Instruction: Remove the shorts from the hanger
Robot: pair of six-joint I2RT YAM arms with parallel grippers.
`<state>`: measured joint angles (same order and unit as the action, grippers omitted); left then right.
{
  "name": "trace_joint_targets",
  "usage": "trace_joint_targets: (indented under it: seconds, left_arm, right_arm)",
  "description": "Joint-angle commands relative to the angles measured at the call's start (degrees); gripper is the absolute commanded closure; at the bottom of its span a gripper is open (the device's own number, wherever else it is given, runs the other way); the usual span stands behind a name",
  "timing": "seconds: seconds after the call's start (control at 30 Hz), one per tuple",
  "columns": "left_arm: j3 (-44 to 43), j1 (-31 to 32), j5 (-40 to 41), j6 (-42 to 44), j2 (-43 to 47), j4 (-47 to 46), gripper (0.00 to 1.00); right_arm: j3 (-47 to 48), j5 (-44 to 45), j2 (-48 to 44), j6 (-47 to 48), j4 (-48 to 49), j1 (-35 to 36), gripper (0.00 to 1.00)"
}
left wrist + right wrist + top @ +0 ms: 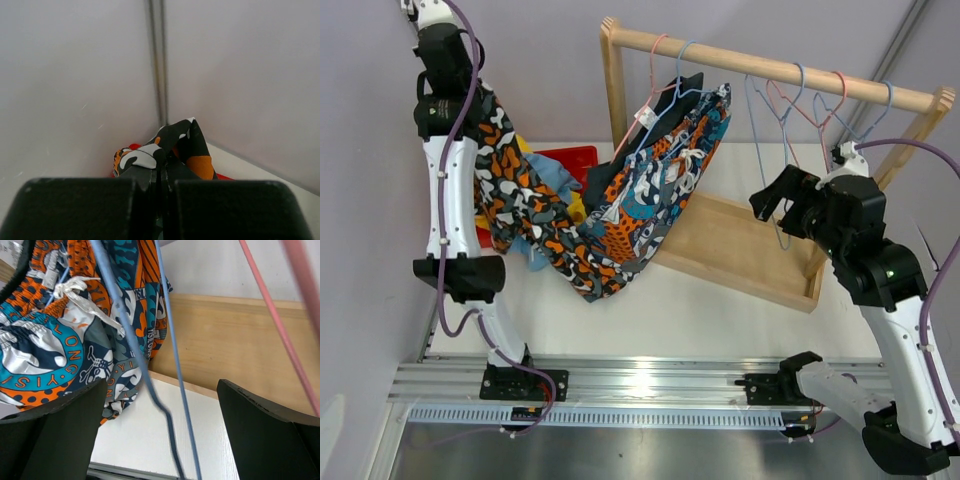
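Note:
My left gripper [478, 95] is raised high at the back left, shut on orange, black and white patterned shorts [525, 195] that trail down to the table. In the left wrist view the fingers [161, 165] pinch that fabric [192, 145] tight. A second pair of patterned shorts [670, 170], blue and orange, hangs on a hanger from the rod [770, 65], with black shorts [685, 85] behind it. My right gripper [770, 205] stands open at an empty blue hanger [760, 130]; its wires [175, 390] run between the jaws [160, 405], touching neither.
A red bin [570, 158] sits at the back left with blue [555, 178] fabric and something yellow [576, 208] beside it. Several empty hangers, one of them pink [272, 315], dangle from the wooden rack, whose base board [740, 245] slopes across the table.

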<state>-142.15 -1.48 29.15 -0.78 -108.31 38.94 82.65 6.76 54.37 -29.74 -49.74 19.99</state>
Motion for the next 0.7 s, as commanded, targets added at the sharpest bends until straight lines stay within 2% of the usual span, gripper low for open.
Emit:
trace_joint_targets:
  seconds: [0.0, 0.07, 0.17, 0.2, 0.3, 0.33, 0.43, 0.53, 0.6, 0.67]
  left_arm:
    - [-0.76, -1.95, 5.22, -2.48, -0.58, -0.62, 1.00]
    - [0.90, -2.04, 6.79, -2.91, -1.02, -0.62, 1.00]
    - [3.27, -2.04, 6.80, -3.70, -2.43, -0.88, 0.87]
    - [4.32, -2.04, 5.84, -3.97, -2.87, -0.88, 0.63]
    - [5.56, -2.04, 4.78, -5.46, -5.50, 0.08, 0.10]
    - [5.65, -2.13, 4.78, -6.16, -6.20, 0.96, 0.01]
    - [4.95, -2.04, 4.35, -8.35, -7.53, 3.94, 0.01]
    - [6.96, -0.91, 3.38, -9.51, -4.64, 5.70, 0.01]
    - [11.17, 0.33, 2.76, -9.25, -0.16, 5.54, 0.01]
    - [14.16, 3.83, 1.44, -7.49, 5.36, 4.31, 0.01]
  right_arm:
    - [-0.74, -1.75, 0.03, 0.65, 4.38, -0.12, 0.01]
    - [-1.44, -2.19, 0.04, 0.56, 4.82, -0.04, 0.01]
    - [-2.23, -3.42, -0.58, 0.73, 5.52, -0.12, 0.00]
    - [-2.41, -4.21, -0.84, 0.99, 6.31, -0.12, 0.01]
    - [-2.67, -10.00, -2.24, 2.57, 8.85, -0.04, 0.01]
    - [-2.50, -11.67, -2.68, 2.93, 9.48, 0.05, 0.01]
    - [-1.62, -19.05, -3.83, 4.42, 12.11, 0.31, 0.01]
    - [0.04, -26.87, -3.14, 4.69, 15.01, 1.27, 0.00]
    - [1.19, -31.45, -2.17, 4.86, 17.82, 2.59, 0.01]
    - [4.43, -31.90, 0.38, 5.21, 19.23, 6.36, 0.01]
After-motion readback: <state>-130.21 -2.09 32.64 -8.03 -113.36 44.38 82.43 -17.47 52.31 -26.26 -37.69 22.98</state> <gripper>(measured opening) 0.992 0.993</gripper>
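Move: The left hand holds the camo shorts high; the red bin's middle lies about 42 cm below it and some 5 cm ahead. In the bin, the light-blue shorts lie about 7 cm ahead and 6 cm right. The right hand is open: the patterned shorts' hanger is roughly 18 cm ahead and 17 cm left at its height, the black shorts another 8 cm left of it, an empty blue hanger about 6 cm straight ahead. The left fingers let go of the camo shorts, springing wide open as the hand sinks about 15 cm towards the bin, tips downward some 20 degrees and eases slightly forward. The right hand, fingers open at the empty blue hanger, first dips a little, then sweeps some 8 cm left, rising and drawing back, and swings about 25 degrees counter-clockwise. ##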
